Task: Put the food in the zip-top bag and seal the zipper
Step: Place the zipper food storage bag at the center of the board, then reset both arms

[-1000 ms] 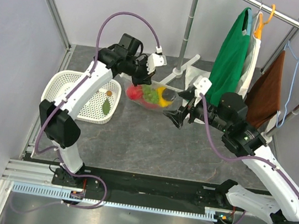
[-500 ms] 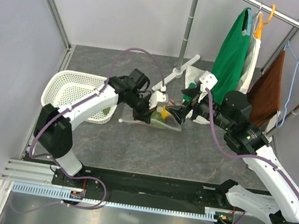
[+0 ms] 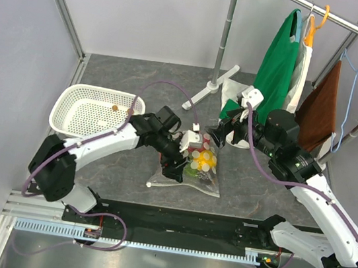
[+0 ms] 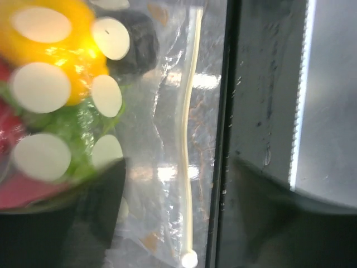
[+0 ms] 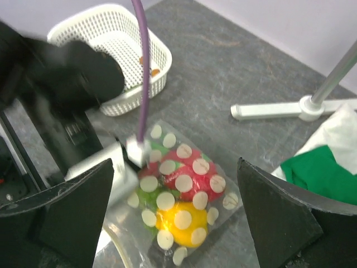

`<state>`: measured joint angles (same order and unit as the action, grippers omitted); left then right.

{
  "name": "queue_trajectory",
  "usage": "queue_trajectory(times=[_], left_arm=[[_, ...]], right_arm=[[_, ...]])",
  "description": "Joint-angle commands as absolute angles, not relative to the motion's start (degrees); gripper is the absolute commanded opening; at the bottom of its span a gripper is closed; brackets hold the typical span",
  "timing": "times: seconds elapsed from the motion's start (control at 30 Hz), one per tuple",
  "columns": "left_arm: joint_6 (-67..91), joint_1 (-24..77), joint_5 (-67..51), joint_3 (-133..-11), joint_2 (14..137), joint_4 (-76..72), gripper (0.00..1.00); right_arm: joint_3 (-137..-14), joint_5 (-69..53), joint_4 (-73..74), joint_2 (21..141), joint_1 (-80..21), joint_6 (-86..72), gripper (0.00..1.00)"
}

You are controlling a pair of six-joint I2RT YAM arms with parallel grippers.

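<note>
The zip-top bag (image 3: 203, 177) lies flat on the grey table near the front, with the food inside it: a red piece (image 5: 192, 170), a yellow one (image 5: 181, 220) and a green one (image 5: 146, 196). My left gripper (image 3: 175, 167) is low at the bag's left end, jaws open. In the left wrist view (image 4: 175, 223) the zipper (image 4: 189, 167) runs between the fingers, its white slider tab (image 4: 189, 259) at the strip's end. I cannot tell if the zipper is closed. My right gripper (image 3: 221, 132) hovers open above the bag (image 5: 178, 223), holding nothing.
A white perforated basket (image 3: 89, 111) stands at the left, with small bits in it. A white stand base (image 3: 205, 91) and its pole rise behind. Green, white and brown clothes (image 3: 279, 61) hang at the back right. The black front rail (image 4: 262, 111) lies just beyond the zipper.
The left gripper carried the bag of food from the back toward the front and lowered it flat onto the table. The right gripper drew back and now hovers above the bag.
</note>
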<state>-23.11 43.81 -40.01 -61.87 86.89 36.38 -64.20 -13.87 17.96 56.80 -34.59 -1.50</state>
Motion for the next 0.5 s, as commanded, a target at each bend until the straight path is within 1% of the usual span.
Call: queue_trajectory(times=[0.0, 0.03, 0.1, 0.13, 0.17, 0.2, 0.23, 0.27, 0.3, 0.37, 0.47], left_arm=[[-21.10, 39.39, -46.13, -65.03, 77.71, 39.10, 0.99], [-20.83, 37.46, -45.79, -68.43, 75.35, 42.42, 1.00], [-20.13, 34.64, -42.38, -73.45, 74.45, 46.21, 1.00], [-17.78, 30.63, -40.36, -79.83, 75.23, 47.62, 1.00], [-17.06, 27.98, -38.86, -83.55, 76.10, 52.34, 1.00], [-16.53, 24.99, -39.20, -87.24, 77.16, 54.64, 1.00], [-15.65, 18.87, -39.90, -93.54, 79.08, 57.37, 1.00], [-15.47, 16.29, -40.86, -95.69, 79.54, 60.44, 1.00], [-14.34, 14.17, -40.17, -97.10, 79.37, 61.08, 1.00], [-14.76, 10.73, -37.89, -95.46, 76.30, 61.70, 1.00], [-15.99, 10.02, -35.25, -86.95, 69.82, 60.47, 1.00]], right_arm=[[-61.53, -13.88, 21.62, 54.32, -34.45, 2.01, 0.98], [-60.83, -13.71, 21.88, 52.92, -34.45, 2.46, 0.98], [-59.15, -13.80, 23.02, 51.77, -34.45, 2.72, 0.98], [-58.98, -14.15, 23.64, 50.90, -34.45, 2.72, 0.98], [-58.97, -14.93, 24.95, 50.63, -34.37, 2.64, 0.98], [-58.89, -15.46, 25.66, 50.28, -34.45, 2.98, 0.98], [-58.97, -15.99, 26.97, 50.10, -34.45, 3.25, 0.98], [-58.80, -15.65, 27.33, 49.75, -34.37, 3.69, 0.98], [-58.80, -15.38, 27.68, 49.22, -34.37, 3.95, 0.98], [-58.27, -14.59, 29.00, 48.35, -34.28, 5.27, 0.98], [-56.96, -13.80, 30.23, 47.03, -34.19, 6.06, 0.98]])
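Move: The left hand hovers just over the zipper edge of the zipper food storage bag; the bag's middle lies about 7 cm ahead, 6 cm right and 5 cm below. The white basket is some 20 cm ahead and 29 cm left, the rack foot about 32 cm ahead and 7 cm right. From the right hand, the bag's middle is roughly 11 cm left, 2 cm back and 27 cm below. Opening fully, the left hand rises some 22 cm, swinging forward-left away from the bag; the right sinks, backing off. ##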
